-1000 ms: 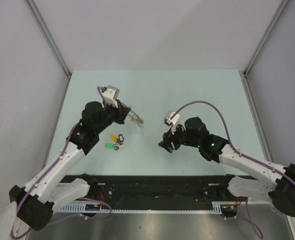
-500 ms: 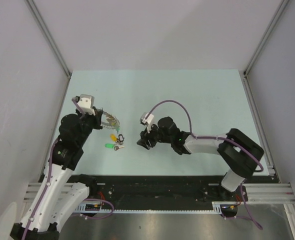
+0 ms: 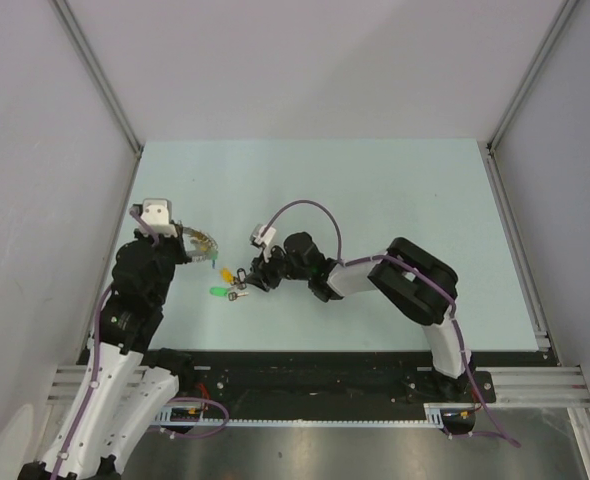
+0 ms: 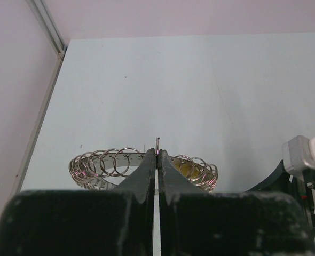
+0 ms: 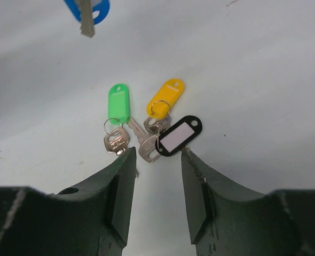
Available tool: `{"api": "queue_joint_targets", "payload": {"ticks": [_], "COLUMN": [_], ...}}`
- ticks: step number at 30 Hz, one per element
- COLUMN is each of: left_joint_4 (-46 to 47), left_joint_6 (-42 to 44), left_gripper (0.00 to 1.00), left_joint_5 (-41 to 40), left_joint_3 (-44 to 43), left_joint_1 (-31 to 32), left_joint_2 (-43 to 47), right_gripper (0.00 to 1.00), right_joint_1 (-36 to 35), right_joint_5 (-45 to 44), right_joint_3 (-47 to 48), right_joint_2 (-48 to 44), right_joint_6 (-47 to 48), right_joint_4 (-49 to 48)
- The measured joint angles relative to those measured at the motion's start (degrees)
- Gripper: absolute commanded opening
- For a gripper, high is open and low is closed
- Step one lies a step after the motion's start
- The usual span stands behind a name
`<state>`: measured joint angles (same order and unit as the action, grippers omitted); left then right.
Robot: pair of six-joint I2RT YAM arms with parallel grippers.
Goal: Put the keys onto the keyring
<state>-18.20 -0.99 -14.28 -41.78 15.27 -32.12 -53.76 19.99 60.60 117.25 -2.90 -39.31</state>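
My left gripper (image 4: pixel 157 153) is shut on the keyring (image 4: pixel 109 162), a curved metal band strung with several wire rings, and pinches one ring between its tips. From above, the keyring (image 3: pixel 201 242) hangs just left of the keys (image 3: pixel 232 283). The keys lie on the table in a small cluster: a green tag (image 5: pixel 118 104), a yellow tag (image 5: pixel 165 96), a black-framed white tag (image 5: pixel 178 136) and bare metal keys (image 5: pixel 146 146). My right gripper (image 5: pixel 157 154) is open, its tips at the cluster's near edge, with nothing between the pads. A blue-headed key (image 5: pixel 88 8) shows at the top edge.
The pale green table (image 3: pixel 395 200) is boxed in by grey walls with metal posts (image 3: pixel 95 75) at the back corners. The left table edge (image 4: pixel 42 106) runs close to the keyring. The right arm's white camera housing (image 4: pixel 307 154) sits just right of the left gripper.
The right arm has swung left across the table to the keys, and its jaws have narrowed. The left gripper has drawn back to the left with the keyring still in it.
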Motion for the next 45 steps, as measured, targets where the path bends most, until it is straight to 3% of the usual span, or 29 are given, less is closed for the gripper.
{"api": "queue_joint_targets", "payload": {"ticks": [8,14,20,24,29,36,45], "left_joint_4": [0.0,0.0,0.0,0.0,0.0,0.0,0.0], "left_joint_6": [0.0,0.0,0.0,0.0,0.0,0.0,1.0], "left_gripper": [0.00,0.00,0.00,0.01,0.00,0.00,0.01], "left_joint_5": [-1.0,-1.0,-0.8,-0.5,-0.4,0.0,1.0], "left_joint_3": [0.1,0.1,0.1,0.2,0.5,0.7,0.8], "left_joint_1": [-0.1,-0.1,-0.1,-0.2,-0.2,-0.2,-0.2], "left_joint_2": [0.4,0.4,0.6,0.7,0.8,1.1,1.4], "right_gripper": [0.42,0.34,0.20,0.01,0.00,0.00,0.00], "right_joint_1": [-1.3,-1.3,-1.3,-1.3,-1.2,0.4,5.9], "right_joint_5": [-0.2,-1.0,-1.1,-1.0,-1.0,-2.6,-15.4], "right_joint_3": [4.7,6.1,6.9,7.2,7.6,4.4,-2.3], "right_joint_2": [5.3,7.2,8.2,8.2,8.0,0.0,-15.6], "right_joint_6": [1.2,1.6,1.7,2.8,4.1,7.1,11.2], "right_joint_4": [0.0,0.2,0.8,1.5,3.6,14.4,31.2]}}
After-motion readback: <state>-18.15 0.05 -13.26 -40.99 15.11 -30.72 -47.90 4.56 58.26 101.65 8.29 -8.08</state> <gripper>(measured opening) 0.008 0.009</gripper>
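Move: The black-tagged key lies about 3 cm to the left of my right hand, 1 cm ahead and 4 cm below its half-open fingers. The yellow tag is roughly 4 cm farther left than that key, level with it. The green tag sits about 8 cm left of my right hand and 2 cm back, flat on the table too. From my left hand the black-tagged key is some 10 cm to the right, a centimetre ahead and about 24 cm down. I dip my right hand about 3.5 cm, easing a little left, and shut its fingers on the black-tagged key at its head. Then I swing it some 13 cm to the right, also rising about 4 cm and going 3 cm forward, the wrist rolling and turning clockwise, away from the yellow and green tags. My left hand stays put high up, keeping its pinch on the keyring. ##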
